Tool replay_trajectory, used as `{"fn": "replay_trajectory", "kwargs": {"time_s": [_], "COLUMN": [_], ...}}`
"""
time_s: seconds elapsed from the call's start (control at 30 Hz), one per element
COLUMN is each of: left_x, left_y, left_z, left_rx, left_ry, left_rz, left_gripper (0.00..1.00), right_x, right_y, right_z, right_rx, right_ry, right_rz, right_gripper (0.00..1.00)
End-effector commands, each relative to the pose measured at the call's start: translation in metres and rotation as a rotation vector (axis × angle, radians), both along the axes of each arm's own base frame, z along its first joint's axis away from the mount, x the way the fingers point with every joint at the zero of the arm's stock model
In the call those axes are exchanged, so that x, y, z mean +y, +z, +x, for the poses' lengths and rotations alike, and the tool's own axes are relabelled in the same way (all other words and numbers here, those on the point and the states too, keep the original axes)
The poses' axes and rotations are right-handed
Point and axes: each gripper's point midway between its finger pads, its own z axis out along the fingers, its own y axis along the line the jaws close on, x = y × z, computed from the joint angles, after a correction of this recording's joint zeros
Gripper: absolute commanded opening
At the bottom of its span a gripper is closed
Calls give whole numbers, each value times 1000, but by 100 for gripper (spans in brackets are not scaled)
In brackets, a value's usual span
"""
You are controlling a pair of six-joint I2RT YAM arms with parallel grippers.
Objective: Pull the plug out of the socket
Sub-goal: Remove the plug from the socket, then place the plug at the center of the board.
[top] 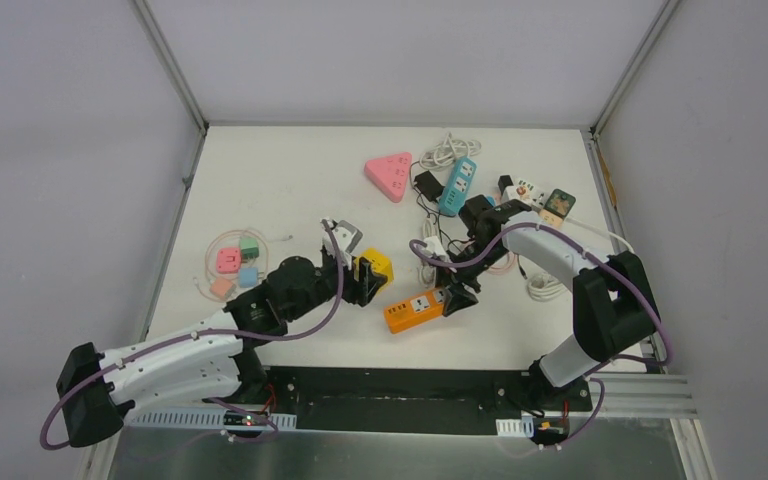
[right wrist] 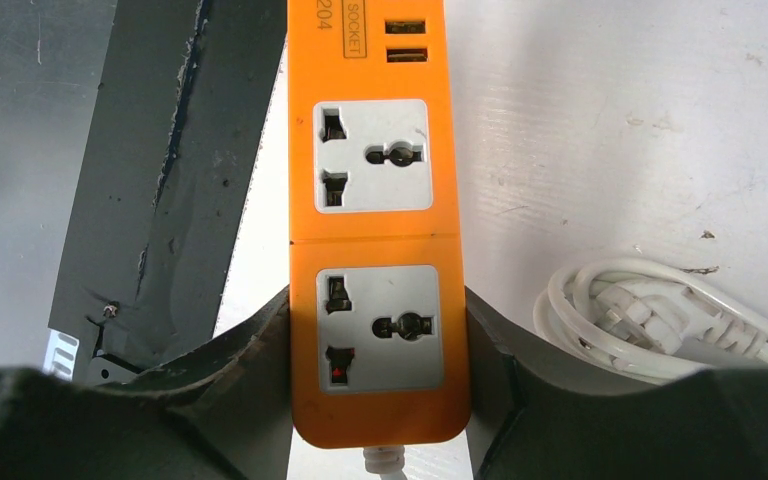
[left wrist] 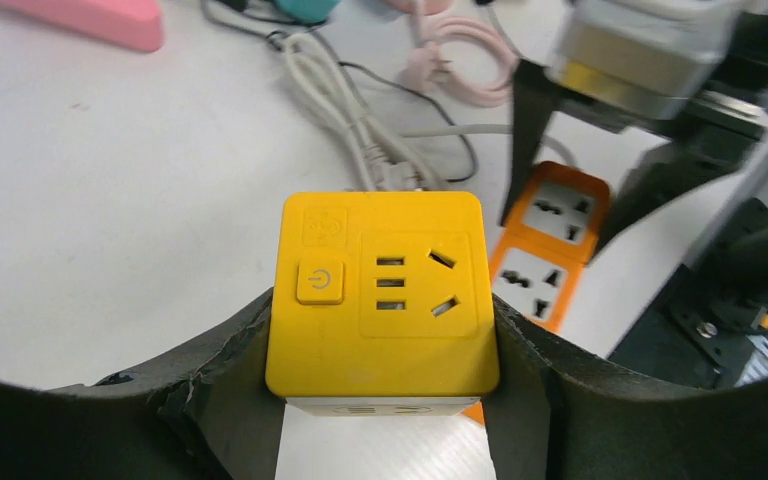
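A yellow cube plug adapter (left wrist: 380, 290) with a power button and outlets on its top face is clamped between my left gripper's (left wrist: 380, 350) dark fingers; the gripper is shut on it. In the top view the cube (top: 373, 268) is held left of the orange socket strip (top: 415, 310) and apart from it. My right gripper (right wrist: 380, 345) is shut on the cord end of that strip (right wrist: 375, 200). Both of its grey outlets are empty. The cube's underside and any prongs are hidden.
A coiled white cord (right wrist: 650, 320) lies right of the strip. At the back are a pink triangular socket (top: 389, 175), a blue strip (top: 457, 186) and tangled cables (top: 450, 150). Small coloured cubes (top: 235, 265) sit at the left. The table's near edge (top: 410, 375) is close in front of the strip.
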Motion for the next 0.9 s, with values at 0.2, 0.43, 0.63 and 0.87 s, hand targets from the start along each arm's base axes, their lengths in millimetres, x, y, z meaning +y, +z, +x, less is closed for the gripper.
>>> {"fn": "replay_trajectory", "kwargs": {"time_s": [0.2, 0.43, 0.63, 0.87], "left_x": [59, 123, 176, 220], "left_y": [0, -25, -47, -59], "left_z": [61, 99, 121, 124], "left_rx": [171, 253, 362, 426], "left_ry": [294, 591, 813, 1041], "left_rz": [-100, -138, -208, -290], "left_gripper": [0, 0, 0, 0], "right_x": [0, -1, -2, -2], "right_y": [26, 27, 28, 28], "right_z": [6, 5, 5, 5], "right_rx": [-63, -69, -75, -78], "right_ry": [-3, 3, 6, 8], "right_rz": [68, 67, 71, 71], "right_gripper": [0, 0, 0, 0]}}
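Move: The yellow plug is already off the orange socket and in the left hand. From that hand the green plug, by the free table, lies about 36 cm left, 17 cm ahead and 17 cm below. The blue plug is some 35 cm left and 8 ahead, the pink one 41 left and 13 ahead, and the orange socket 9 right, 5 back. From the right hand, still gripping the socket, the green plug is roughly 50 cm left and 19 ahead. Left arm swings the yellow plug counter-clockwise, some 20 cm left and 12 forward, towards the green plug. ##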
